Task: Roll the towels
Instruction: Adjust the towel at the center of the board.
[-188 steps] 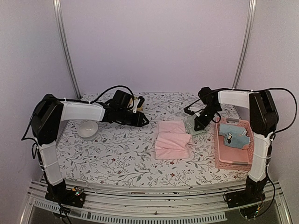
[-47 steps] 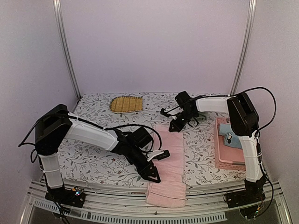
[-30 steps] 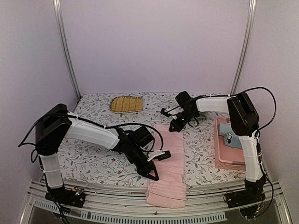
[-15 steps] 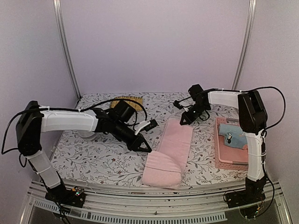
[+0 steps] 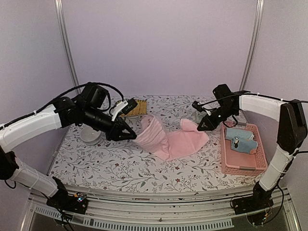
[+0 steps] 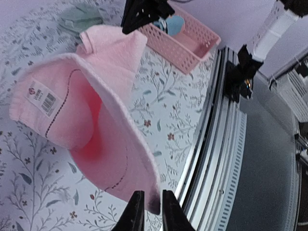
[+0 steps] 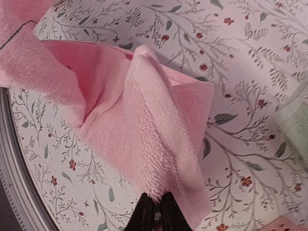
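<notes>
The pink towel (image 5: 169, 142) hangs in a sagging fold between my two grippers, its low middle resting on the table. My left gripper (image 5: 132, 136) is shut on the towel's left edge, which shows pinched between the tips in the left wrist view (image 6: 150, 206). My right gripper (image 5: 200, 127) is shut on the right end, where bunched pink cloth (image 7: 144, 144) runs into the closed tips (image 7: 155, 208). A light blue towel (image 5: 239, 137) lies in the pink basket (image 5: 241, 167). A pale green towel (image 6: 79, 17) lies on the table beyond the pink one, and its edge (image 7: 298, 122) shows in the right wrist view.
A white bowl (image 5: 89, 137) sits under the left arm. A yellow-brown woven mat (image 5: 138, 105) lies at the back, partly hidden by the left wrist. The pink basket stands at the right edge. The table's metal front rail (image 6: 226, 144) runs close below the towel.
Both grippers have risen and the left one has moved back from the front edge, carrying the pink towel. It lay stretched flat and over the table's edge before; now it hangs folded between them.
</notes>
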Controlling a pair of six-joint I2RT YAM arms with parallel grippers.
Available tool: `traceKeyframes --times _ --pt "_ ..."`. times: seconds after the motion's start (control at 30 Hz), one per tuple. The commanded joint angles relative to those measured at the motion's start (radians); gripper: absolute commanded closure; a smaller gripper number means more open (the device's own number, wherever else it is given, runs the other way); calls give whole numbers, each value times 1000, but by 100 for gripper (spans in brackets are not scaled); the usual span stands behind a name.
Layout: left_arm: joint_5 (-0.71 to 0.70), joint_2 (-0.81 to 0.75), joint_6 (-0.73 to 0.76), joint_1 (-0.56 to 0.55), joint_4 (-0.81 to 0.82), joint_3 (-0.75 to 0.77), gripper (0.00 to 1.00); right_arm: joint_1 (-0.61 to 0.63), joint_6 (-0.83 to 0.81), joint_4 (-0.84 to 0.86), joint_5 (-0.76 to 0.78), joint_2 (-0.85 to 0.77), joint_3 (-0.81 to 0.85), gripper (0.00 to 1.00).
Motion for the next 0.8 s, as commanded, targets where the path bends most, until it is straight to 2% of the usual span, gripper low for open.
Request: traceKeyframes --times 0.0,0.07,0.2,0.27,0.33,0.47,0.57,0.67,0.77 --pt "98 27 -73 -43 -215 -102 64 2 -141 -116 -150 -63 -104 77" --pt "17 19 -75 -47 -261 -110 54 3 -204 -186 -197 -90 -89 69" --pt "-249 21 -89 -28 -277 21 51 3 -180 -196 -177 -98 20 64" --pt "-309 35 -112 11 -225 99 46 2 -150 -211 -172 -54 121 63" --pt "-415 70 -179 40 -155 202 38 3 -115 -215 -168 -8 215 63" --pt "-629 203 -392 89 -145 495 34 2 -44 -150 -139 50 276 62" --pt "-652 299 -562 126 -188 701 33 2 -26 -131 -121 71 269 62" --pt "-635 364 -634 146 -228 900 33 3 -23 -107 -99 54 224 62" --pt "-616 386 -669 154 -207 1030 30 3 -45 -104 -93 45 179 61"
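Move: Both grippers still hold the pink towel by its ends, fingers just parting. Its middle lies some 10 cm ahead of the left hand, 15 cm to its right and 20 cm below; from the right hand it is about 4 cm back, 16 cm left and 9 cm down. The green towel lies roughly 10 cm ahead and 7 cm right of the right hand, the pink basket 3 cm back and 28 cm right. The white bowl sits about 18 cm ahead and 31 cm left of the left hand. Release the pink towel from both hands: dip the left gripper about 8 cm down and slightly back while opening wide, then sweep it up and forward, high clear of the towel, turning it some 50 degrees counter-clockwise. Draw the right back about 6 cm and slightly down as its fingers part, then lift and return it forward, easing down at the end to hover above its start. ##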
